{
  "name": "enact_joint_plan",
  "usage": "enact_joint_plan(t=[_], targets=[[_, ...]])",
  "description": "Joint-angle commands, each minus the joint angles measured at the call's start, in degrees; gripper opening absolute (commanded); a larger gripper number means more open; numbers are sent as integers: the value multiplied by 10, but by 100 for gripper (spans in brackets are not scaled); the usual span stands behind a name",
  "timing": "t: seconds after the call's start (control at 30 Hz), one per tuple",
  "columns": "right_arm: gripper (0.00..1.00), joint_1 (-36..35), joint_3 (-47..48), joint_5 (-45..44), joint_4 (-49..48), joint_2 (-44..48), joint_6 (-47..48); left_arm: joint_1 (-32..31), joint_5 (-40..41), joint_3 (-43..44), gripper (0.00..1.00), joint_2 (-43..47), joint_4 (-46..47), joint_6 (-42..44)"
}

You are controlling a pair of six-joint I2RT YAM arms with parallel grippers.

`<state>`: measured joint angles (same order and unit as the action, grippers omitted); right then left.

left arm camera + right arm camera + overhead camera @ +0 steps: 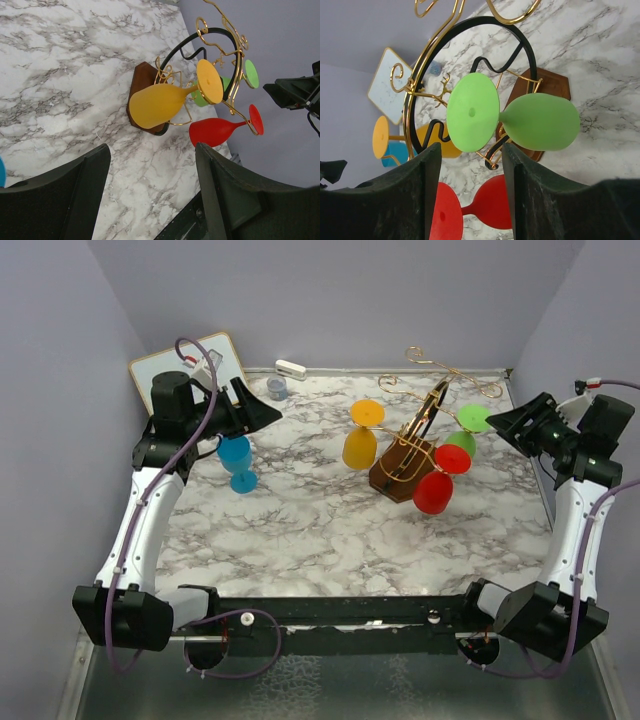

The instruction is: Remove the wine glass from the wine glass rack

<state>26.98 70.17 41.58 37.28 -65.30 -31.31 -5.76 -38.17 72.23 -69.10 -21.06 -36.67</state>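
The wine glass rack [420, 430] is gold wire on a brown wooden base [398, 472], right of the table's centre. A yellow wine glass [361, 440], a green one [468, 426] and a red one [437, 483] hang on it upside down. A blue wine glass [237, 461] stands upright on the table, just below my left gripper [268, 412]. That gripper [152, 150] is open and empty, facing the yellow glass [165, 102] from a distance. My right gripper [471, 147] is open and empty, level with the green glass's foot [472, 112] and short of it. The red glass [495, 202] hangs lower.
A plain white board [185, 365] leans in the back left corner. A small white object [290, 368] and a little grey cup [277, 388] sit at the back edge. Purple walls close in the table on three sides.
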Motion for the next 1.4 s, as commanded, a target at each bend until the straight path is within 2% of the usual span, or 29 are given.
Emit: enact_joint_plan(t=[0.0, 0.4, 0.8, 1.17, 1.27, 1.37], targets=[[51, 2, -13, -3, -47, -4, -2, -2, -15, -6, 71, 15, 20, 5], [48, 2, -55, 30, -145, -35, -35, -2, -9, -20, 71, 20, 19, 8], [38, 2, -85, 84, -221, -64, -68, -2, 0, -37, 70, 25, 14, 14], [14, 2, -87, 100, -247, -63, -84, -2, 7, -48, 70, 29, 11, 13], [1, 2, -89, 112, -259, -60, -98, -2, 9, -49, 69, 30, 9, 12], [1, 2, -93, 120, -270, -53, -113, -2, 11, -49, 69, 32, 7, 13]])
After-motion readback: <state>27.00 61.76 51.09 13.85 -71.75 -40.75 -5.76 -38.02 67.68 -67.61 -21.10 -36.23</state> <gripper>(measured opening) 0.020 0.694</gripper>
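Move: The green wine glass hangs upside down on the rack; its flat foot is about 5 cm ahead of the right hand, 3 cm to its left and 2 cm below. At about that height, the red foot is 2 cm back and 8 cm left of the hand, the yellow foot 6 cm ahead and 24 cm left. An empty wire hook curls about 11 cm straight ahead. From the left hand the green foot is some 42 cm right and 3 cm ahead, slightly lower. Forward about 4 cm and down some 3 cm, the right hand brings its half-open fingers to the near edge of the green glass's foot. It then rises about 1.5 cm while the fingers shut and pinch the thin disc, the wrist rolling and tipping up slightly. The empty left hand sinks about 2.5 cm, fingers open, off to the side. ##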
